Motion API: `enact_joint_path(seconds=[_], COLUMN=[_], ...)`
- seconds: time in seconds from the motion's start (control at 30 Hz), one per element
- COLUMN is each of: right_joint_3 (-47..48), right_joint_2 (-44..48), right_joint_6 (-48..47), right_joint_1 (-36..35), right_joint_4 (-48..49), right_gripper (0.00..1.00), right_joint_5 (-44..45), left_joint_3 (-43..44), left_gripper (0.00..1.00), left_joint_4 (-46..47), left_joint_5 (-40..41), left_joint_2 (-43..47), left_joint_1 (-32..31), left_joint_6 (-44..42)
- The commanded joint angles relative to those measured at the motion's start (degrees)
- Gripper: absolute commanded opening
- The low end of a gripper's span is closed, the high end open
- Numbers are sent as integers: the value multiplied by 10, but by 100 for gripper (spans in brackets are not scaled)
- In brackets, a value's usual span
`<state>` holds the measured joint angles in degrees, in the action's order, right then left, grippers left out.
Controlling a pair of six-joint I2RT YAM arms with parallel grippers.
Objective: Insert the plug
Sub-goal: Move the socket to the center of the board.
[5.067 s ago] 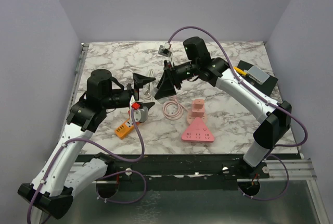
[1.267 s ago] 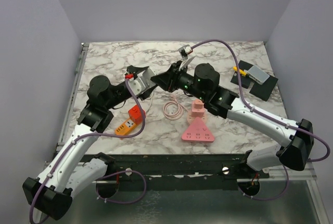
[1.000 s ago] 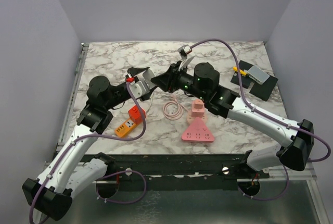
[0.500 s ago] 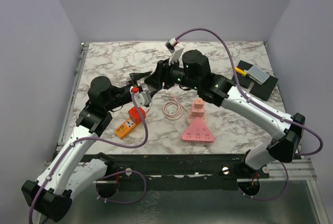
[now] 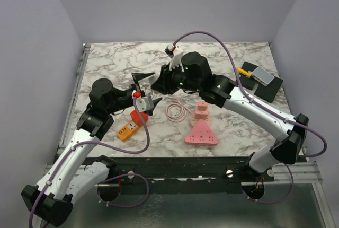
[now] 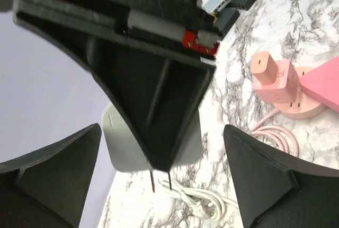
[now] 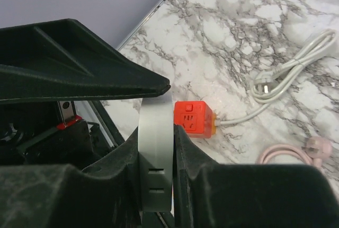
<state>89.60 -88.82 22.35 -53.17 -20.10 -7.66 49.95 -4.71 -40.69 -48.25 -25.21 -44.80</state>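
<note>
The plug (image 7: 156, 154) is a flat grey adapter, and my right gripper (image 7: 156, 132) is shut on its sides. In the left wrist view the grey plug (image 6: 121, 151) hangs under the black right fingers (image 6: 159, 101), its two metal prongs (image 6: 152, 180) pointing down above the marble. My left gripper (image 6: 161, 148) stands open around it, with a finger on each side and neither touching. From above, the two grippers meet over the table's middle left: left gripper, right gripper. A red cube socket (image 7: 193, 118) sits on the table just below.
The red cube (image 5: 139, 115) adjoins an orange power strip (image 5: 126, 131). A coiled white cable (image 7: 291, 69) lies behind it. To the right are a pink cable (image 5: 176, 110), a pink adapter (image 5: 201, 110) and a pink triangular strip (image 5: 202, 132). A black box (image 5: 259, 79) sits far right.
My left jaws have stayed wide open around the plug. The right gripper has closed on it and shifted a little toward the back left.
</note>
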Motion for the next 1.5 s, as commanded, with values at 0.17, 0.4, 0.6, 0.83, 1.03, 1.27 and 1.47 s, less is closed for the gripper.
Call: enact_joint_path(seconds=[0.17, 0.4, 0.6, 0.83, 1.03, 1.27, 1.47], right_joint_3=[-101, -259, -295, -299, -322, -358, -373], right_joint_2=[67, 57, 2, -61, -73, -45, -29], right_joint_6=[-21, 45, 67, 61, 58, 56, 36], right_joint_1=[39, 28, 19, 18, 35, 95, 137], right_joint_4=[-81, -33, 10, -5, -17, -23, -38], right_gripper=[1, 1, 1, 1, 1, 1, 1], right_joint_5=[87, 85, 67, 129, 169, 182, 214], left_joint_3=[-27, -4, 0, -2, 6, 11, 11], left_gripper=[99, 99, 99, 99, 99, 99, 99], left_joint_4=[-38, -109, -173, -191, -210, -237, -281], left_joint_5=[15, 104, 178, 236, 259, 269, 265], left_joint_2=[-15, -75, -105, -124, -132, -153, -158], left_joint_1=[-1, -1, 0, 0, 1, 3, 7], left_joint_6=[41, 106, 108, 102, 69, 41, 26])
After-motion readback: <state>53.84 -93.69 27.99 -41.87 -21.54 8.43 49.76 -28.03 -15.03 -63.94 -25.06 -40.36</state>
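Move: The right hand holds the white plug, with the pink round socket about 19 cm to its right, level fore and aft and some 30 cm below. A pink cube stands on the socket, its middle about 2 cm farther out. The pink triangle adjoins it, 6 cm nearer the base; the pink cord coil lies 10 cm left of the socket and 4 cm farther out. From the empty left hand the socket is also about 19 cm right, the red cube some 10 cm left and straight below. Keeping its grip on the white plug, the right hand comes up against the left rim of the pink round socket and shoves it rightward. It first drops steeply almost 30 cm while drifting right, tipping to point down, then sweeps right low over the table, nearly 18 cm rightward in all. The open left hand backs off, sinking about 18 cm and going left towards the red cube, fingers tilting downward. ##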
